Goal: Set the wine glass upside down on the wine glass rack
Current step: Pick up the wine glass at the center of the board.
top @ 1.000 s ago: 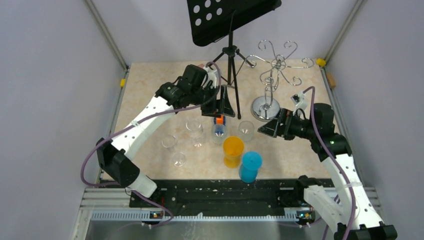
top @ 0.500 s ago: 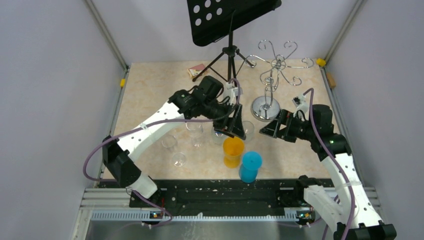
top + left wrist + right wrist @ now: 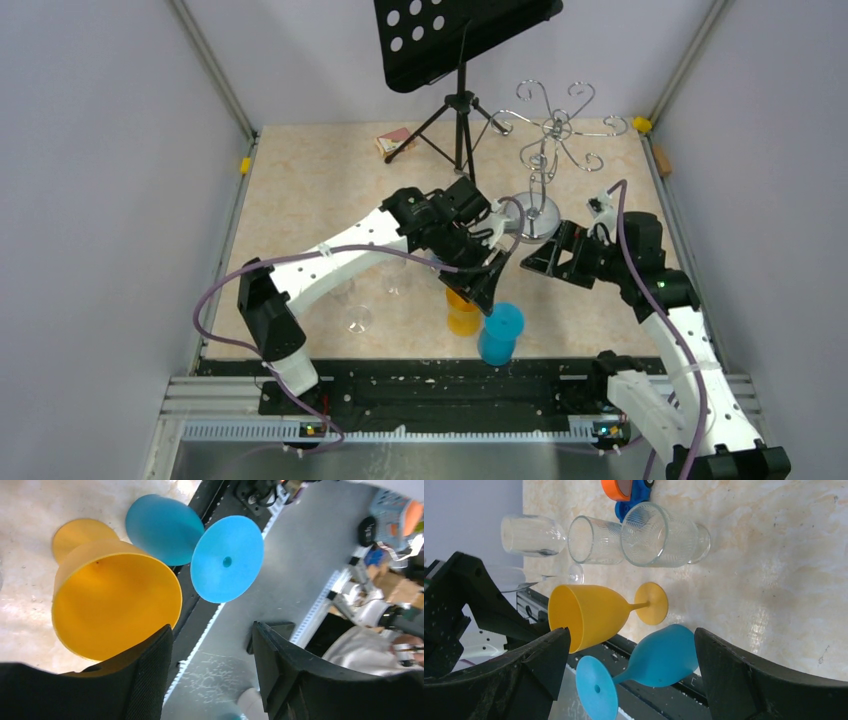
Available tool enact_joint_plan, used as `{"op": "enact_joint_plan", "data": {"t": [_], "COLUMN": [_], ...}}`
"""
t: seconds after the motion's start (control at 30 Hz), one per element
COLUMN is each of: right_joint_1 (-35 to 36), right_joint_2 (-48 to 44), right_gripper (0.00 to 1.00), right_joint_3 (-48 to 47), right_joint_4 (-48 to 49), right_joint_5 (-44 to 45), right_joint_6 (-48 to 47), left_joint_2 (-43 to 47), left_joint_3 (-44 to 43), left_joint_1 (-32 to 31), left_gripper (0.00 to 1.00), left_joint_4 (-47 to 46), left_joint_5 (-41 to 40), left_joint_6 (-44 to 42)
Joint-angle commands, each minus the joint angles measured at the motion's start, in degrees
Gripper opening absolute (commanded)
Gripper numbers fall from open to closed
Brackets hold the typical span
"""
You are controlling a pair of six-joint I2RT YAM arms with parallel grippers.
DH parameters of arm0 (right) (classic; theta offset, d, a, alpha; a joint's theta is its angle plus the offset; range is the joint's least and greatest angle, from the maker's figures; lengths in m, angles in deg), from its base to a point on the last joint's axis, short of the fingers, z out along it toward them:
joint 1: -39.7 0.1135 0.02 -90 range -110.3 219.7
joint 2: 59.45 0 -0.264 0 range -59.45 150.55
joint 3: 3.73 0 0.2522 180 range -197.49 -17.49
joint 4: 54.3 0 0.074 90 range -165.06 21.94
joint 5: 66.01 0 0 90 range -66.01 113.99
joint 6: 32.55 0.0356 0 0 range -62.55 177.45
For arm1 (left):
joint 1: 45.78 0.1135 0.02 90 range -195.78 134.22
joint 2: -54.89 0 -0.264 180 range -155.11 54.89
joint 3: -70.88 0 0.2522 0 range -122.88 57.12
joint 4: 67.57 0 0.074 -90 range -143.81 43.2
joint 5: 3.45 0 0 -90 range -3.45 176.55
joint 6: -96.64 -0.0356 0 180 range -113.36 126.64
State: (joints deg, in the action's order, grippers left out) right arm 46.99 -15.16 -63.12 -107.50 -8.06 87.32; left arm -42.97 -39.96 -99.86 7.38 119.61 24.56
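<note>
A blue wine glass (image 3: 500,333) stands bowl-down, foot up, near the table's front edge. A yellow wine glass (image 3: 463,310) stands upright just left of it. My left gripper (image 3: 490,300) hangs open over these two. In the left wrist view its left finger (image 3: 150,680) is beside the yellow glass (image 3: 115,610), the blue glass (image 3: 227,557) lies ahead, and nothing is between the jaws (image 3: 212,670). My right gripper (image 3: 530,262) is wide open, a little right of them and empty; its camera frames the blue glass (image 3: 664,657) between its fingers. The chrome wine glass rack (image 3: 545,150) stands at the back right.
A black music stand (image 3: 460,100) stands at the back centre, with a small reddish box (image 3: 393,140) left of its legs. Several clear glasses (image 3: 594,540) and an orange-and-blue object (image 3: 624,490) sit left of the coloured glasses. A black rail (image 3: 400,385) runs along the front edge.
My left arm has swung from beside the music stand forward and to the right, over the yellow glass, and its jaws have narrowed a little. The right arm has stayed put.
</note>
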Motion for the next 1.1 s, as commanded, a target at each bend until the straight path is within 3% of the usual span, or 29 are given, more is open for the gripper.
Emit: {"op": "enact_joint_plan", "data": {"t": [0.0, 0.13, 0.4, 0.67, 0.8, 1.0, 1.07], "right_joint_1": [-0.71, -0.84, -0.91, -0.88, -0.92, -0.92, -0.88], "right_joint_2": [-0.26, -0.32, -0.43, -0.63, -0.27, -0.18, 0.02], "right_gripper": [0.96, 0.96, 0.96, 0.96, 0.96, 0.95, 0.95], "right_joint_3": [0.45, 0.19, -0.72, -2.12, -2.91, -4.67, -5.7], "right_joint_4": [1.47, 1.15, 0.22, -0.51, -0.64, -0.51, -0.83], "right_joint_5": [0.49, 0.95, 2.33, 4.23, 5.25, 6.46, 6.71], "right_joint_6": [0.54, 0.36, 0.02, -0.54, -0.8, -1.44, -1.86], "left_joint_2": [0.7, 1.36, 3.49, 3.42, 2.76, 3.27, 4.24], "left_joint_3": [-1.31, 0.44, 6.61, 9.66, 10.37, 10.02, 9.79], "left_joint_1": [-3.93, -6.09, -6.31, -7.12, -7.92, -8.29, -8.25], "left_gripper": [0.62, 0.62, 0.58, 0.49, 0.36, 0.01, 0.0], "left_joint_4": [2.89, 1.44, -3.37, -4.5, -4.48, -4.45, -4.45], "left_joint_5": [-10.37, -17.85, -24.66, -26.78, -27.07, -26.01, -26.58], "left_joint_6": [-4.44, -6.23, -10.34, -13.82, -14.42, -13.77, -13.22]}}
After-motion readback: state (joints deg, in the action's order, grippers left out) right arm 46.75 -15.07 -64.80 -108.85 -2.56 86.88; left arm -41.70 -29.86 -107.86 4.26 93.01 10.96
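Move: The yellow wine glass stands about 3 cm ahead of my left hand and 4 cm to its left, its middle some 13 cm below. The upside-down blue glass is about 3 cm back and 3 cm right of the hand; two clear glasses stand some 13 cm ahead, one 2 cm right, the other 10 cm left. From my right hand the yellow glass lies about 11 cm back, 16 cm left and 11 cm lower. I sink my left hand about 7 cm onto the yellow glass's rim while bearing left some 3 cm, tipping the wrist roughly 30 degrees so the fingers point nearly straight down. With one finger inside the bowl and one outside, I shut them almost fully and pinch the wall on its right-hand side. ##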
